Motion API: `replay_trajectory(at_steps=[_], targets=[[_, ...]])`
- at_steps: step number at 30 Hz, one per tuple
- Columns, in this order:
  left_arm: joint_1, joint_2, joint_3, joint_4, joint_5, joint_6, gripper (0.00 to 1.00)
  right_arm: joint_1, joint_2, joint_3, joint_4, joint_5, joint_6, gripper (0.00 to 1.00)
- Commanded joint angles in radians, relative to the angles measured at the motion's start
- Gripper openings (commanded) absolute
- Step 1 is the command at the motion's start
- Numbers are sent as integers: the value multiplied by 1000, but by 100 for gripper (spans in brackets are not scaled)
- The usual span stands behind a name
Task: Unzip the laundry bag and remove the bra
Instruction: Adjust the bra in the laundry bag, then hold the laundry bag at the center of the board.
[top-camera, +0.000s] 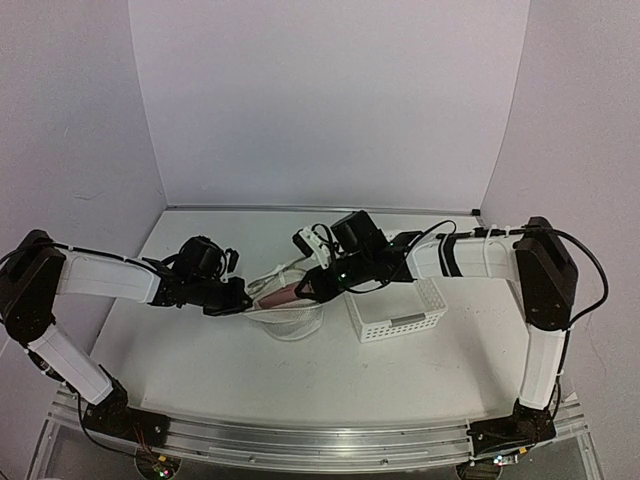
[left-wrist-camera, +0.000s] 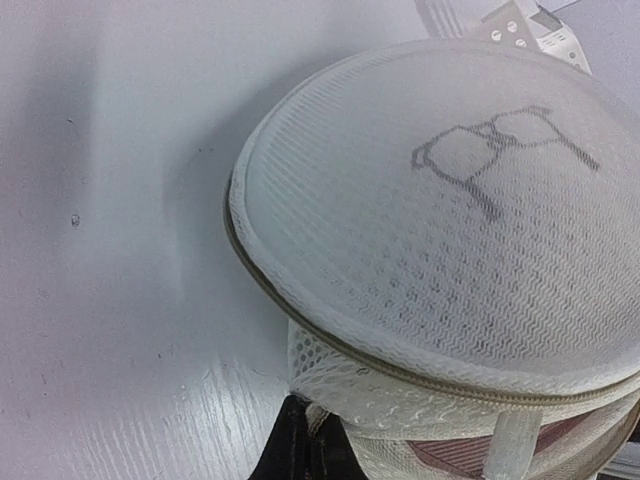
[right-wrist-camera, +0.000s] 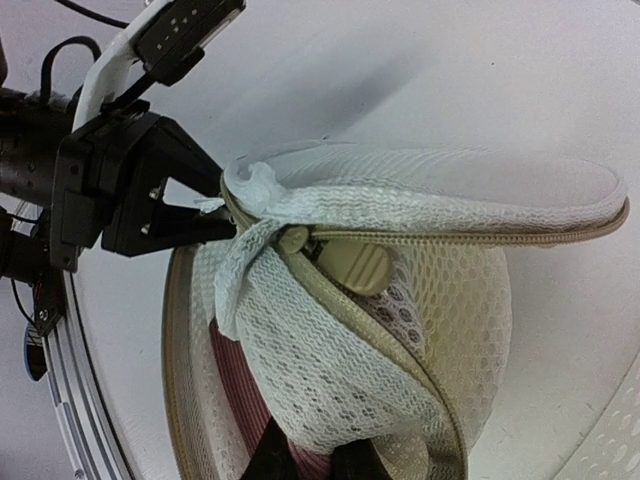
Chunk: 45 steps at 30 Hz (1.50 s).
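Observation:
The laundry bag (top-camera: 293, 318), a white mesh cylinder, lies at mid table between both arms. Its round lid (left-wrist-camera: 430, 230) carries a black mark (left-wrist-camera: 500, 150). My left gripper (left-wrist-camera: 308, 445) is shut on a fold of the bag's mesh side wall just under the zipper. In the right wrist view the beige zipper pull (right-wrist-camera: 352, 265) sits near the left end of the seam, and the seam gapes below it. A pink ribbed part of the bra (right-wrist-camera: 228, 385) shows inside the gap. My right gripper (right-wrist-camera: 310, 468) is shut on that pink fabric.
A white lattice plastic basket (top-camera: 400, 312) stands just right of the bag, under the right forearm. My left gripper (right-wrist-camera: 225, 218) and its wrist camera bracket fill the upper left of the right wrist view. White walls close off the back and both sides.

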Motion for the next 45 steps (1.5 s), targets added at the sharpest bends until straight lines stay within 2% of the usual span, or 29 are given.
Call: replay_trajectory(at_steps=[1, 6, 8, 15, 22, 29, 35, 45], targets=[[28, -13, 0, -37, -72, 0, 0, -4, -99, -53, 101, -105, -28, 0], [30, -49, 21, -39, -11, 44, 0, -3, -91, -94, 84, -74, -38, 0], [30, -67, 32, -32, 46, 81, 6, -3, -78, -90, 75, -51, -34, 0], [30, -213, 23, -35, 163, 196, 37, -3, -15, -37, 20, 13, -42, 0], [30, -297, 84, -154, 231, 315, 55, -3, 4, -17, -12, 16, -97, 0], [22, -222, 240, -316, 398, 467, 73, -2, 17, 0, -36, -95, -185, 0], [-64, -125, 346, -419, 266, 564, 81, -2, 18, 22, -66, -142, -199, 0], [-135, -22, 375, -422, 64, 584, 82, -3, 30, 22, -78, -153, -173, 0]])
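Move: The left hand, shut on the bag's rim, has the bra about 7 cm to its right and 3 cm ahead, at roughly its own height; the bag's lid is some 6 cm ahead and 7 cm to its right. The right hand already pinches the bra's right end with mesh: the laundry bag's middle is about 8 cm below, 3 cm left and 1 cm ahead, the bra's middle 4 cm left, 2 cm ahead and 4 cm lower. The white basket is some 19 cm to its right, 10 cm ahead and 9 cm lower. Up and away from the rim goes the left hand, its fingers opening wide to let go; it climbs about 13 cm while drawing back and right, turns some 35 degrees clockwise, then sinks again with open fingers above the bra. The right hand keeps its pinch on bra and mesh, easing about 3 cm down and back towards the bag. ##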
